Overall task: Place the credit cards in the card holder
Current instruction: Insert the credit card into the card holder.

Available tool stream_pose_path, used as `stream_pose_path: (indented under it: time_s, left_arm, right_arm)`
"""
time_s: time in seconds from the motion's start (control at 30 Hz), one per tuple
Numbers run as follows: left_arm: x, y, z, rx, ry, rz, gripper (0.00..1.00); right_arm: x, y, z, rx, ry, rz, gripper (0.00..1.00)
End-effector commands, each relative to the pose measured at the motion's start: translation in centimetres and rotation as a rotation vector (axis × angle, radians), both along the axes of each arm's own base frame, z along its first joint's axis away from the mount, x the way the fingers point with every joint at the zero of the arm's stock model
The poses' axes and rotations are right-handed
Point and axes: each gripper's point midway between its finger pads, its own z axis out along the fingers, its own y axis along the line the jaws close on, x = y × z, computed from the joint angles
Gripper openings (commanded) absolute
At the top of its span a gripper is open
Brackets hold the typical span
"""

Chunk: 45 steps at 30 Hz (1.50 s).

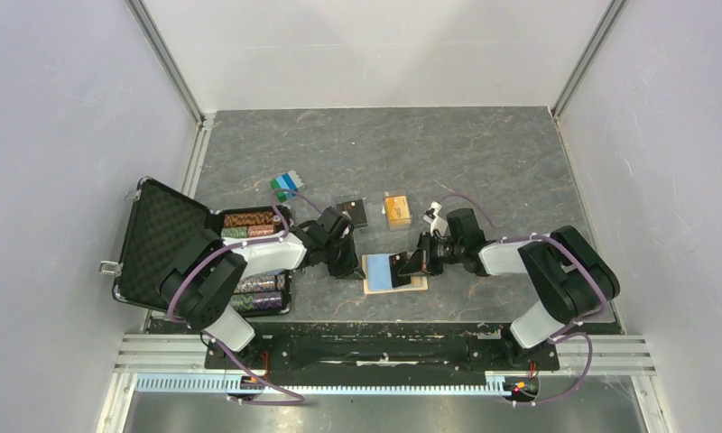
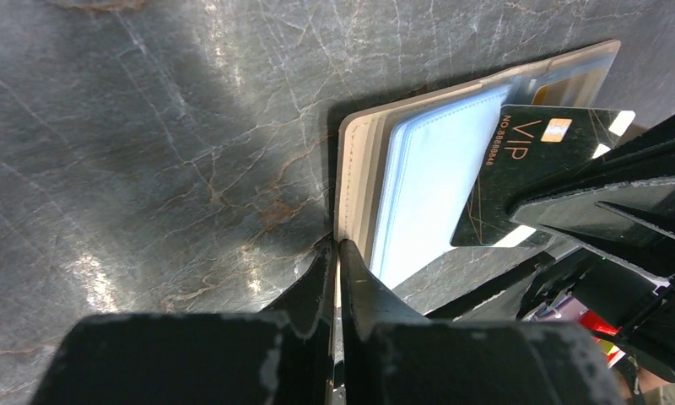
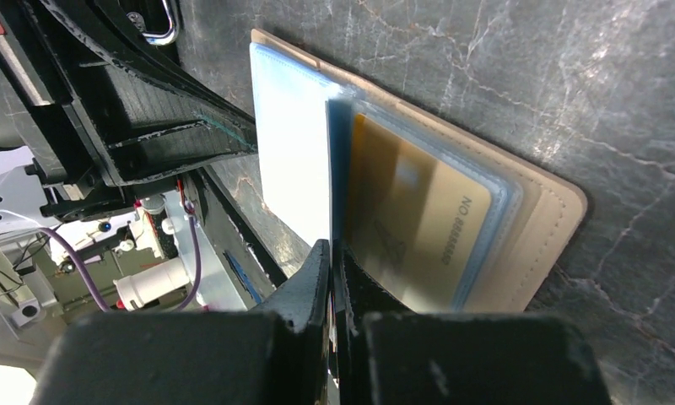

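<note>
The card holder (image 1: 386, 280) lies open on the table, tan outside and light blue inside (image 2: 427, 177). My left gripper (image 2: 337, 245) is shut on the edge of its tan left cover (image 2: 355, 169), also seen from above at the left gripper (image 1: 353, 268). My right gripper (image 3: 332, 246) is shut on a black credit card marked VIP (image 2: 528, 160), held edge-on over the blue pages with its corner against them. A gold credit card (image 3: 418, 219) sits inside a clear sleeve on the holder's right half. The right gripper (image 1: 413, 263) meets the holder from the right.
An open black foam-lined case (image 1: 159, 244) with stacked chips (image 1: 249, 225) stands at the left, close behind my left arm. A clear box of gold credit cards, a clear box of black credit cards and a green-blue pack (image 1: 286, 185) lie beyond the holder.
</note>
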Motion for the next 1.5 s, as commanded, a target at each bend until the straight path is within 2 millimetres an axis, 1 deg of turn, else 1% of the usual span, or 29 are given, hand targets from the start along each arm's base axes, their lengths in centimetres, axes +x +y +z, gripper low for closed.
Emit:
stream_pose_path:
  time_s: [0.0, 0.3, 0.47, 0.53, 0.73, 0.8, 0.97, 1.07, 1.1, 1.13, 1.17, 1.23, 1.27, 1.37, 1.47]
  left_arm:
    - [-0.9, 1.4, -1.9, 0.102, 0.038, -0.004, 0.05]
    - [-1.1, 1.4, -2.2, 0.114, 0.049, -0.013, 0.03]
    - [-1.2, 1.3, -2.3, 0.115, 0.051, -0.017, 0.03]
    - [-1.3, 1.4, -2.4, 0.116, 0.054, -0.019, 0.02]
    - [-1.3, 1.4, -2.4, 0.12, 0.055, -0.025, 0.02]
    - [-1.4, 1.4, -2.4, 0.121, 0.057, -0.028, 0.02]
    - [-1.4, 1.3, -2.4, 0.12, 0.059, -0.031, 0.02]
    - [-1.4, 1.2, -2.5, 0.118, 0.063, -0.03, 0.02]
    - [-1.3, 1.2, -2.4, 0.117, 0.062, -0.03, 0.02]
    - [-1.4, 1.1, -2.4, 0.115, 0.065, -0.03, 0.02]
    - [-1.4, 1.1, -2.5, 0.117, 0.067, -0.031, 0.02]
    - [-1.4, 1.1, -2.4, 0.115, 0.068, -0.029, 0.02]
    - [-1.5, 1.2, -2.4, 0.116, 0.068, -0.026, 0.02]
    - [-1.5, 1.3, -2.5, 0.12, 0.07, -0.02, 0.02]
    - [-1.5, 1.3, -2.6, 0.123, 0.073, -0.018, 0.02]
  right_arm:
    - [0.8, 0.9, 0.4, 0.027, -0.026, 0.022, 0.0]
    - [0.4, 1.1, -0.7, 0.007, -0.018, 0.052, 0.0]
    - [0.3, 1.6, -0.5, 0.038, -0.028, 0.061, 0.0]
    - [0.5, 1.7, -0.4, 0.037, -0.039, 0.07, 0.0]
    - [1.4, 1.0, -0.8, -0.047, -0.086, 0.08, 0.0]
    - [1.3, 1.2, -0.8, -0.034, -0.074, 0.079, 0.0]
    - [0.0, 1.7, -1.2, 0.008, -0.003, 0.076, 0.0]
    - [-0.6, 2.2, -1.1, 0.028, 0.015, 0.084, 0.0]
    - [-0.7, 2.5, -0.9, 0.04, 0.015, 0.086, 0.01]
    - [-0.8, 2.7, -0.7, 0.05, 0.018, 0.091, 0.07]
    - [-1.0, 3.1, -0.5, 0.063, 0.02, 0.1, 0.1]
    - [-1.2, 3.3, -0.3, 0.062, 0.022, 0.111, 0.14]
    - [-1.1, 3.2, -0.4, 0.048, 0.021, 0.109, 0.16]
    - [-1.0, 2.3, -0.9, -0.045, 0.014, 0.113, 0.28]
    - [-0.4, 1.6, -0.7, -0.131, -0.025, 0.126, 0.38]
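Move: The right hand already holds the black card by its right part. The blue pocket's middle lies about 8 cm to its left, level fore and aft, 2 cm lower; the gold card in the holder lies 2 cm beneath the hand. The clear box with gold cards stands some 13 cm ahead and 4 cm left, the black card box 13 cm ahead and 14 cm left. From the left hand, at the holder's left edge, that pocket's middle is roughly 4 cm right and 1 cm ahead. The black card's leading edge enters the blue pocket's mouth and slides under its clear film as the right hand, after sinking slightly, pushes it some 3 cm left, turning about 5 degrees counter-clockwise. Near the end the right fingers open partway around the card while the hand draws back about 1 cm. The left fingers keep pinching the holder's left edge, almost still. ##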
